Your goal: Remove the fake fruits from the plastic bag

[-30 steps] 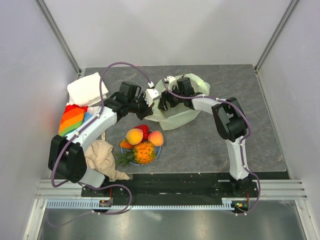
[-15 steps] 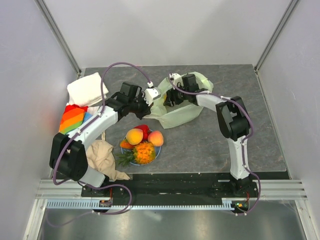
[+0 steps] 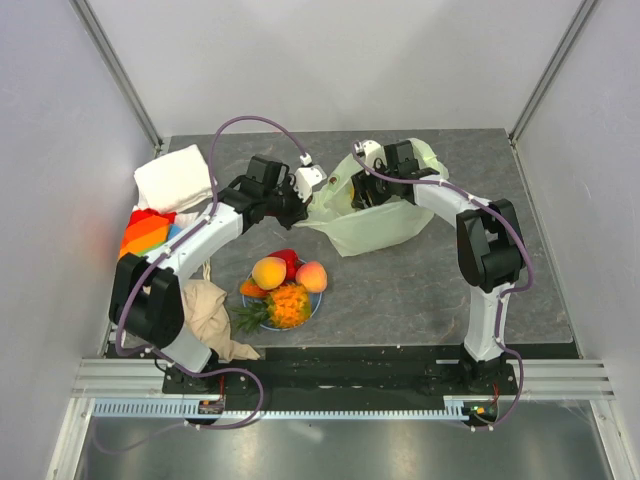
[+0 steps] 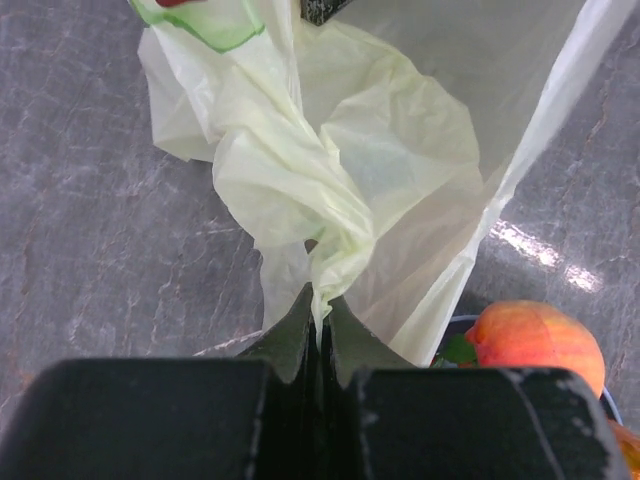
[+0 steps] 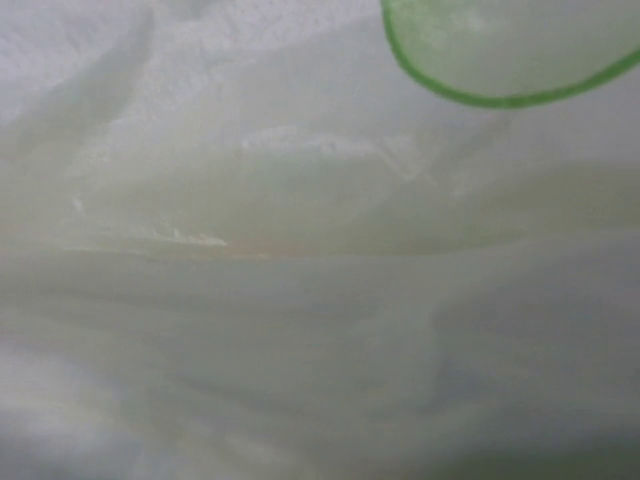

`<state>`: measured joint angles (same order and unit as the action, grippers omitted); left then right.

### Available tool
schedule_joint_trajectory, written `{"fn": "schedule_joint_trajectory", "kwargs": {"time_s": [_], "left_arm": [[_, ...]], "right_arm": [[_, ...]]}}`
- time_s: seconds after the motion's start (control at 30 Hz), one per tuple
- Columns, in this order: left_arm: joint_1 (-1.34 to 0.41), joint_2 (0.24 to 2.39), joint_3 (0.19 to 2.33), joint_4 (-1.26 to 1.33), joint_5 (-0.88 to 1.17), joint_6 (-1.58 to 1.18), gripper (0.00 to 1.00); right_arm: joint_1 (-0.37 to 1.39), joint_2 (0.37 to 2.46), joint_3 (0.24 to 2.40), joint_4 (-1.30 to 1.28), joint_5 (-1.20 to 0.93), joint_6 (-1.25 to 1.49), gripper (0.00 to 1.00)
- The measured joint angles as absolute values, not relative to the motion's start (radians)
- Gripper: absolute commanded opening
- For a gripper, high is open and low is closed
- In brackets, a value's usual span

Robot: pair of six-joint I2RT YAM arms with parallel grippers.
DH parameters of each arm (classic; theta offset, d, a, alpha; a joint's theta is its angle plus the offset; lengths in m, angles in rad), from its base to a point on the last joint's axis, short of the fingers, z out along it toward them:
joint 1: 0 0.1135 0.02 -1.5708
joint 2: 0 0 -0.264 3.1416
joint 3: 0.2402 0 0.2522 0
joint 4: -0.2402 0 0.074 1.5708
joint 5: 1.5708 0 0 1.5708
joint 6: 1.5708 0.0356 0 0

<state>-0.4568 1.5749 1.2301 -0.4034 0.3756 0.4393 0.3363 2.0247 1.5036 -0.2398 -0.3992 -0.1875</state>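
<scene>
The plastic bag (image 3: 372,226), thin and pale yellow-green, is held up and stretched between my two arms at the table's middle back. My left gripper (image 3: 303,198) is shut on a bunched edge of the bag (image 4: 340,190), film pinched between its fingers (image 4: 300,330). My right gripper (image 3: 360,190) is inside the open bag, at a yellow thing; its wrist view shows only bag film (image 5: 300,300) with a green printed line, and its fingers are hidden. Fake fruits lie on a light-blue plate (image 3: 314,304): a pineapple (image 3: 288,305), a yellow-orange round one (image 3: 268,272), a peach (image 3: 312,276) (image 4: 535,340) and a red piece (image 3: 288,257).
A white cloth (image 3: 175,178) lies at the back left, a rainbow-striped cloth (image 3: 145,238) below it, and a beige cloth (image 3: 205,315) beside the left arm's base. Walls close in the table on both sides and the back.
The right gripper has moved to the right and slightly back. The bag has gone with it, lifted and pulled out wider between the grippers. The fruits on the plate have not moved.
</scene>
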Motion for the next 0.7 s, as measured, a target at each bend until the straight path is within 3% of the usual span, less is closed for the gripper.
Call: {"fn": "schedule_joint_trajectory", "kwargs": {"time_s": [0.17, 0.3, 0.33, 0.7], "left_arm": [[-0.496, 1.626, 1.237, -0.411, 0.413, 0.444, 0.02], [-0.527, 1.649, 1.237, -0.411, 0.426, 0.459, 0.02], [-0.531, 1.65, 1.237, -0.409, 0.426, 0.466, 0.02], [-0.537, 1.684, 1.251, -0.385, 0.432, 0.531, 0.02]], "right_arm": [[0.329, 2.026, 1.425, -0.276, -0.302, -0.19, 0.64], [0.322, 1.994, 1.353, -0.276, -0.271, -0.216, 0.82], [0.32, 1.988, 1.346, -0.28, -0.265, -0.215, 0.98], [0.258, 1.978, 1.348, -0.341, -0.327, -0.143, 0.98]]}}
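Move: The right fingers already hold the yellow fruit inside the bag; the bag's floor is centred about 8 cm to that hand's right, 2 cm back and 8 cm below. The bunched bag rim, shut in the left fingers, lies some 18 cm left, 9 cm back and 7 cm above. From the left hand the yellow fruit is about 18 cm right, 9 cm ahead and 7 cm below; the peach is 13 cm back, 6 cm right and 9 cm below. Still inside the bag, the right hand carries the yellow fruit to the right, down and back, some 6 cm right and 5 cm lower, tips a little further down and spreads its fingers wide to let go low over the bag's floor, easing up about 1 cm at the end. The left hand keeps the bag rim pinched and goes the same way, about 4 cm right and 3 cm down, turning some 10 degrees clockwise. ##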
